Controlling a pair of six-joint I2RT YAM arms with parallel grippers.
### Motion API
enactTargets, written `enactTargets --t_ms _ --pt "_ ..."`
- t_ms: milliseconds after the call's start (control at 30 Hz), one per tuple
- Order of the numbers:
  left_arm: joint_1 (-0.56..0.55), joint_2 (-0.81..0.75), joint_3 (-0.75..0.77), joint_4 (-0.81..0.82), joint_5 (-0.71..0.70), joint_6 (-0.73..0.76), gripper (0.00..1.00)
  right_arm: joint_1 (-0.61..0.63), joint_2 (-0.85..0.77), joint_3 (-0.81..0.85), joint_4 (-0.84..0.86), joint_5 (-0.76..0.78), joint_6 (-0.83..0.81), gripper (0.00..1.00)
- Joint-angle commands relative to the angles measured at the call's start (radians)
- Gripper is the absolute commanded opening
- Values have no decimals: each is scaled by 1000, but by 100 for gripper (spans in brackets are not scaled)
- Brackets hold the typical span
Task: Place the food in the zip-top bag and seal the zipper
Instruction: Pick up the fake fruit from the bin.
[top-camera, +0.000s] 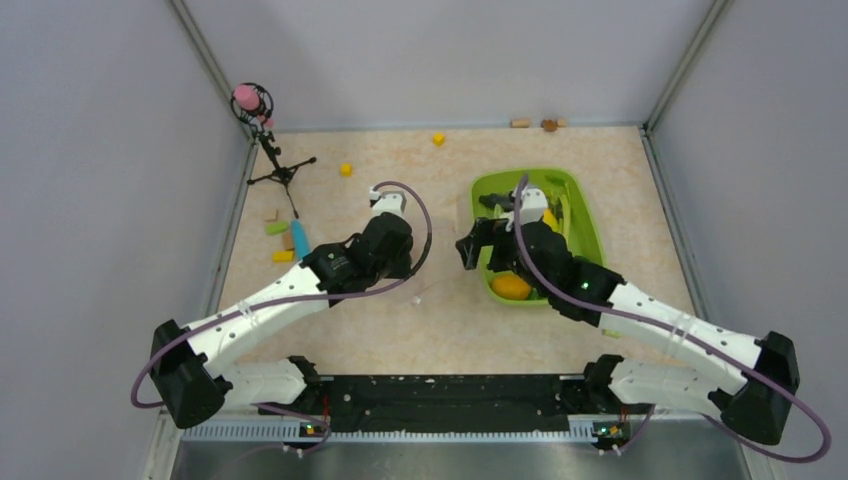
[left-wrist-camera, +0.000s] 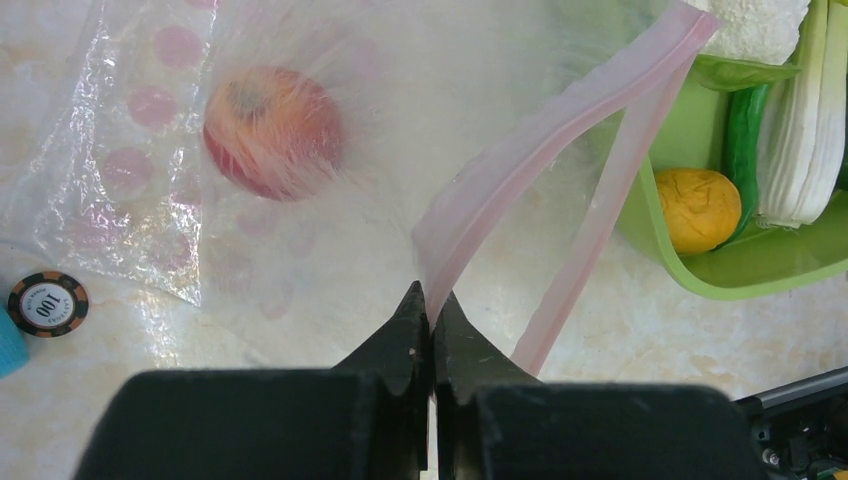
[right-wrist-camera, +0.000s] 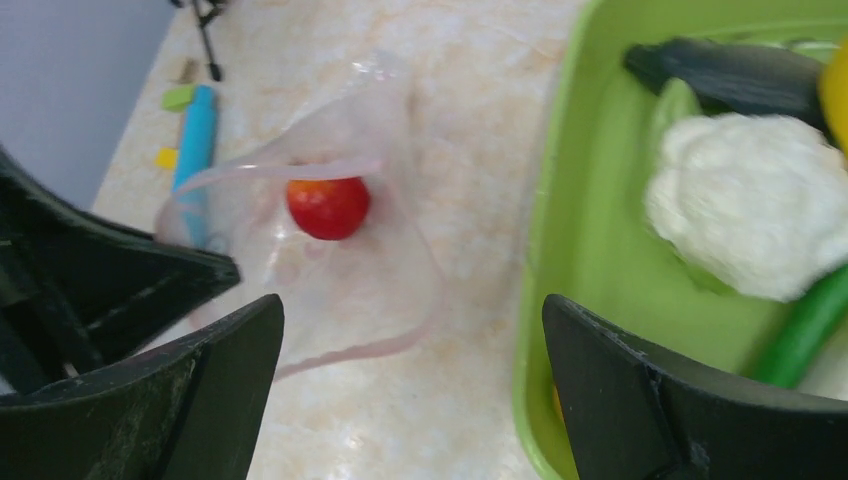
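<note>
The clear zip-top bag (left-wrist-camera: 150, 150) lies on the table with a red tomato (left-wrist-camera: 272, 130) inside it. My left gripper (left-wrist-camera: 431, 295) is shut on the pink zipper strip (left-wrist-camera: 560, 120) and holds that edge up, so the mouth gapes. In the right wrist view the bag (right-wrist-camera: 340, 270) and the tomato (right-wrist-camera: 328, 206) lie left of the lime-green tray (right-wrist-camera: 560, 250). My right gripper (right-wrist-camera: 410, 330) is open and empty, over the table at the tray's left rim. In the tray are a white cauliflower (right-wrist-camera: 750, 200), a dark green piece (right-wrist-camera: 740, 70), an orange piece (left-wrist-camera: 698, 208) and a leafy stalk (left-wrist-camera: 805, 130).
The tray (top-camera: 590, 225) stands right of centre. A blue tube (top-camera: 299, 240) and small blocks lie at the left. Yellow blocks (top-camera: 345, 169) sit further back. A tripod with a pink ball (top-camera: 270, 150) stands at the back left. A poker chip (left-wrist-camera: 47, 303) lies by the bag.
</note>
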Motion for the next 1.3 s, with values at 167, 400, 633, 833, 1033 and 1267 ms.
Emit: enactTargets --t_ms 167,400,633,833,1033,1267 --pt "2 2 -9 43 -22 17 0 -240 -132 3 -491 -36 169 99" --pt "3 25 -5 45 -17 24 0 -307 -14 35 -550 -106 168 99" --pt "4 38 0 42 -26 32 0 -344 190 74 -558 -265 -49 99" --pt "6 50 8 35 -22 38 0 -361 239 37 -444 -285 -318 99" --pt "9 49 3 36 -39 41 0 -376 303 20 -406 -306 -404 99" --pt "13 60 6 34 -41 44 0 -376 432 52 -373 -312 -467 99"
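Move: The orange fruit lies at the near end of the green bin, roughly 11 cm to the right hand's right, level with it fore and aft, and some 21 cm below. The cauliflower is about 14 cm farther out than that fruit and 2 cm farther right; the green cucumber is about 5 cm right of the fruit and 5 cm farther out. From the left hand, the orange fruit is some 27 cm to the right, 2 cm ahead and 15 cm below. Swinging right about 11 cm, away from the bag and in over the bin, the right hand sinks all the while, then drops on nearly straight towards the orange fruit, 18 cm down in all. Its wrist tips the wide-open fingers steeply down, one to each side of the fruit, still unclosed. The left hand keeps its pinch on the bag's rim, easing down 1 to 2 cm. ##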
